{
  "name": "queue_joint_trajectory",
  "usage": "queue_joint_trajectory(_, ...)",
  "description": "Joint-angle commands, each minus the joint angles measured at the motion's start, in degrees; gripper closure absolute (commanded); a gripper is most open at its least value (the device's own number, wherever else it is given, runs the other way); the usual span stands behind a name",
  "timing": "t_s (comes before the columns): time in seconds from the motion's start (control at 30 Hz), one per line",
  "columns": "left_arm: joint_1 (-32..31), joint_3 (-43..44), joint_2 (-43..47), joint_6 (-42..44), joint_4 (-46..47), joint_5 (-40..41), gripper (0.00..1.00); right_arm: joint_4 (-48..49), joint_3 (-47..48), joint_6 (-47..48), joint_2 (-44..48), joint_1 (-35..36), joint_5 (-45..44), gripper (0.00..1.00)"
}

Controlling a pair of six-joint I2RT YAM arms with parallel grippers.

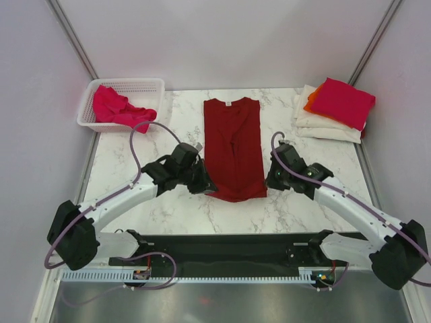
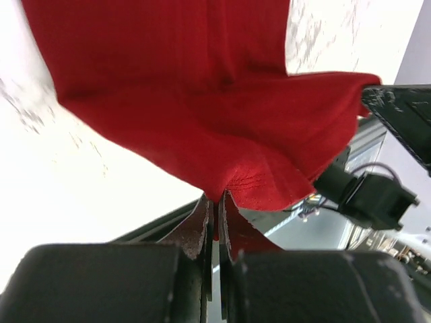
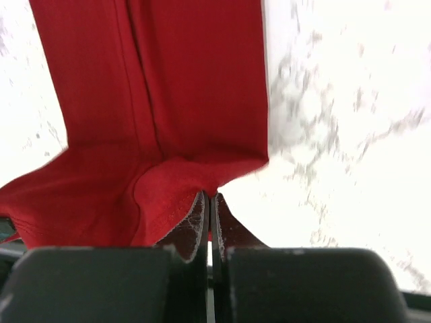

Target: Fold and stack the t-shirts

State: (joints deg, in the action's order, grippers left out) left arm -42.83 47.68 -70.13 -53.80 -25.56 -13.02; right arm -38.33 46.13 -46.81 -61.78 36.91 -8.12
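Observation:
A dark red t-shirt (image 1: 233,145) lies lengthwise in the middle of the marble table, sleeves folded in, collar at the far end. My left gripper (image 1: 208,188) is shut on its near left hem corner (image 2: 229,182), lifted a little off the table. My right gripper (image 1: 269,180) is shut on the near right hem corner (image 3: 202,182). A bright pink t-shirt (image 1: 116,109) lies crumpled in the white basket (image 1: 157,84). At the far right sits a folded stack: a pink t-shirt (image 1: 342,101) on top, an orange one (image 1: 310,105) and cream-white ones (image 1: 323,124) beneath.
The basket stands at the table's far left corner, the folded stack at the far right. White walls close in both sides and the back. A black rail with the arm bases (image 1: 222,245) runs along the near edge.

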Motion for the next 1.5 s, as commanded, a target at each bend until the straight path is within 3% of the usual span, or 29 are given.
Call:
queue_joint_trajectory(0.0,4.67,6.97,-5.17,7.47,-1.95,-3.85,0.98,1.94,8.17,11.02,-6.48,-3.67,3.37,1.0)
queue_joint_trajectory(0.13,8.81,13.22,-10.45,11.43,-3.0,-7.19,0.98,3.08,13.71,14.81,-13.08,-8.85,5.56,1.0)
queue_joint_trajectory(0.33,13.64,22.01,-18.1,16.71,-5.81,-6.06,0.98,4.66,20.57,17.89,-21.8,-13.69,7.5,1.0)
queue_joint_trajectory(1.03,19.62,39.06,-38.4,23.13,-10.47,-2.54,0.97,4.93,36.75,21.32,-43.5,-19.15,11.55,1.0)
queue_joint_trajectory(1.1,20.15,43.01,-42.09,23.57,-11.26,-2.28,0.91,4.84,40.34,21.14,-47.53,-20.29,12.25,0.91)
queue_joint_trajectory(1.13,20.76,44.59,-43.5,23.74,-12.22,-1.67,0.86,4.49,42.1,20.53,-49.12,-20.73,12.25,0.58)
queue_joint_trajectory(1.17,21.2,48.61,-46.73,24.35,-13.19,-1.92,0.65,2.66,46.29,20.27,-50.62,-21.17,11.29,0.46)
queue_joint_trajectory(1.23,22.6,56.5,-50.0,24.53,-16.52,-1.14,0.47,1.33,50.27,20.18,-54.23,-22.66,10.93,0.3)
queue_joint_trajectory(1.3,23.31,61.8,-53.86,24.97,-21.36,-0.7,0.31,-1.13,55.55,20.0,-55.46,-23.54,10.49,0.28)
queue_joint_trajectory(1.37,24.11,68.99,-55.46,25.84,-25.74,0.18,0.24,-2.62,58.1,20.35,-54.6,-24.42,9.97,0.27)
queue_joint_trajectory(1.47,24.28,72.73,-54.86,27.08,-27.87,1.59,0.22,-2.81,55.75,21.14,-48.82,-24.43,8.47,0.26)
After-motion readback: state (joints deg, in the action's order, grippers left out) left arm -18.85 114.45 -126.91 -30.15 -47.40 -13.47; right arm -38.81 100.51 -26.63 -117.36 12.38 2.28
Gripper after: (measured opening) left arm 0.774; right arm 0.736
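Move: The upper half of the dark red shirt, lying on the table, has its middle about 29 cm ahead of the left hand, 7 cm to its right and 12 cm below. From the right hand it is some 27 cm ahead, 10 cm left and 11 cm below, with the collar about 15 cm beyond it. The white basket stands some 40 cm ahead and 34 cm left of the left hand; the folded stack is about 35 cm ahead and 28 cm right of the right hand. Keeping their pinch on the two corners of the hem, both hands carry it forward together over the lying shirt, rising a little, then sinking about 5 cm as they slow. The fingers then open wide and let go while both hands run on forward, nearly 30 cm in all, drifting slightly outward and lifting a little at the end; the left wrist rolls some 15 degrees. ##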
